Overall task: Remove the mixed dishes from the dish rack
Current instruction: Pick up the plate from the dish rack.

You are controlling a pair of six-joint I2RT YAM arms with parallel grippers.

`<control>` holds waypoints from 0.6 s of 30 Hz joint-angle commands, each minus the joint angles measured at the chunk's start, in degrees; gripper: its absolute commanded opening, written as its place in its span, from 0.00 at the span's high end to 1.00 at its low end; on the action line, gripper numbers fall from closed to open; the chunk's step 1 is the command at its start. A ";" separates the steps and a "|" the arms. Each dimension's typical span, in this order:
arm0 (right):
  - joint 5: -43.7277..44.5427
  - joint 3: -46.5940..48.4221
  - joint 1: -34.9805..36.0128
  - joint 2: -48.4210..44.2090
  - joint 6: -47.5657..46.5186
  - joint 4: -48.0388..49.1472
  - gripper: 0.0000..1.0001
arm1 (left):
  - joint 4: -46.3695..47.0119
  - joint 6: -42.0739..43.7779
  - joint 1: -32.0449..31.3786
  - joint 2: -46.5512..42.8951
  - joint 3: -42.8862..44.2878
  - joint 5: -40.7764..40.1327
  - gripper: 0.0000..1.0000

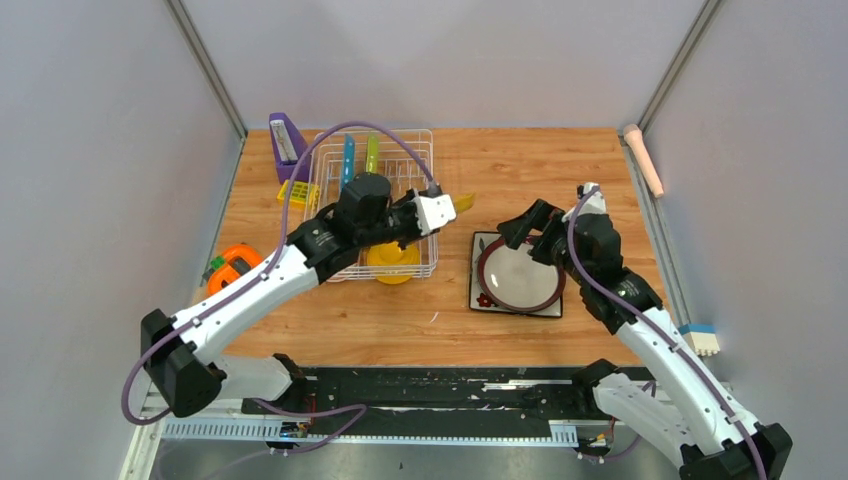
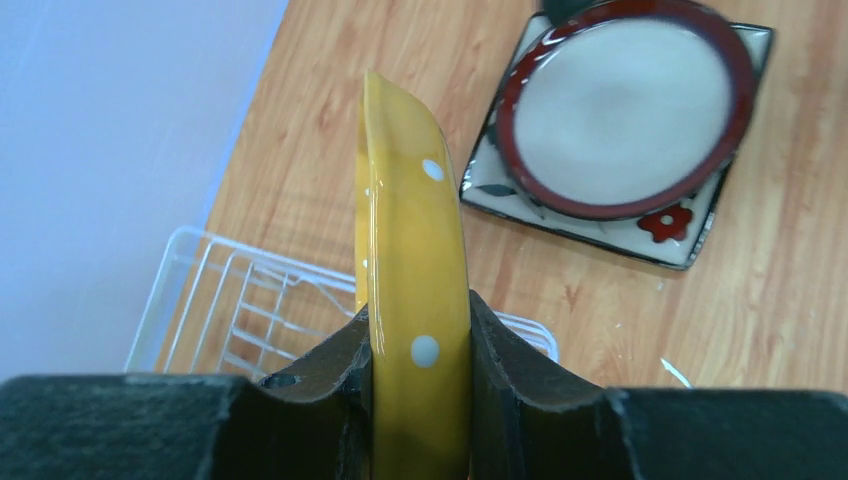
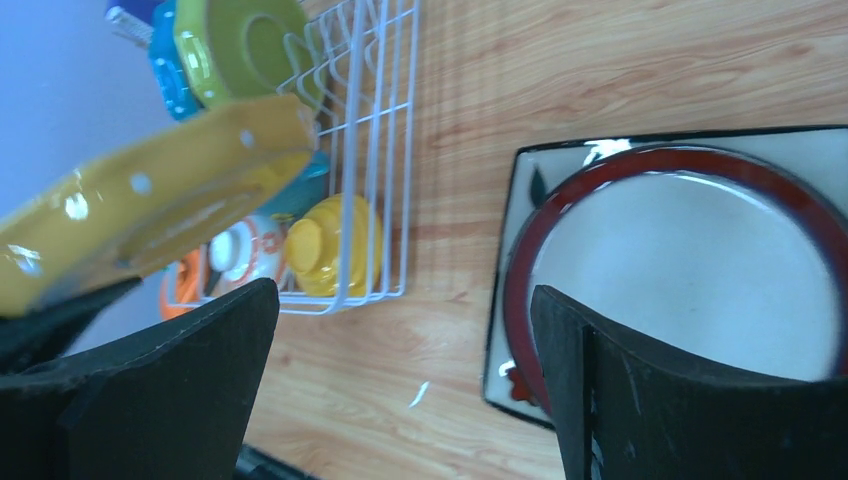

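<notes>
My left gripper point(image 1: 445, 208) point(image 2: 420, 340) is shut on the rim of a yellow white-dotted plate point(image 1: 463, 203) point(image 2: 405, 200) point(image 3: 150, 205), held on edge in the air just past the right side of the white wire dish rack point(image 1: 425, 140) point(image 2: 190, 290) point(image 3: 390, 150). Blue point(image 1: 347, 158) and green point(image 1: 372, 152) plates stand in the rack's prongs. A yellow bowl point(image 1: 392, 262) point(image 3: 320, 245) and a red-and-white bowl point(image 3: 240, 255) sit at its near end. The red-rimmed round plate point(image 1: 520, 275) point(image 2: 625, 100) point(image 3: 690, 270) lies on the white square plate point(image 1: 480, 290) point(image 2: 690, 235). My right gripper point(image 1: 530, 235) point(image 3: 405, 330) hangs open above their back edge, holding nothing.
A purple slanted holder point(image 1: 287, 140) and a small yellow grid block point(image 1: 292, 192) stand left of the rack. An orange tape measure point(image 1: 235, 268) lies near the left wall. A pink cylinder point(image 1: 645, 160) and a white-and-blue block point(image 1: 702, 340) lie along the right wall.
</notes>
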 commanded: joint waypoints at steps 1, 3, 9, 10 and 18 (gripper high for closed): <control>-11.60 8.23 -1.53 2.96 7.22 -5.00 0.00 | 9.60 11.26 -0.83 -9.05 -0.02 10.41 1.00; -12.32 11.06 -1.66 4.32 9.36 -7.53 0.00 | 5.15 14.35 -1.68 -10.15 -0.04 13.10 1.00; -19.69 18.39 -1.94 7.97 11.46 -12.81 0.00 | -6.98 24.70 -3.45 -13.12 -1.48 23.37 1.00; -21.66 19.31 -1.94 8.62 11.45 -13.65 0.00 | -6.72 25.42 -4.06 -13.96 -2.53 23.78 1.00; -32.95 19.87 -2.03 13.13 12.57 -17.68 0.00 | -5.46 31.34 -6.93 -16.77 -6.69 22.91 1.00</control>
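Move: The left hand holds the yellow plate, already clear of the rack. The stacked plates lie about 16 cm to its right, 5 cm back and 26 cm below; the yellow bowl is 9 cm left, 1 cm back, and the dish rack's middle 14 cm left, 8 cm ahead, both over 20 cm down. From the open, empty right hand, the yellow plate is some 12 cm left, 4 cm ahead and 3 cm higher; the stacked plates are 3 cm right, 3 cm back, 20 cm below. Still pinching the yellow plate by its rim, the left hand draws it straight back about 12 cm, rising slightly before sinking again, and swings some 35 degrees clockwise. The right hand, wide open and touching nothing, closes in to the left and up by about 6 cm each, easing back 3 cm while it rolls its left side up, tips down and turns counter-clockwise towards the plate. ##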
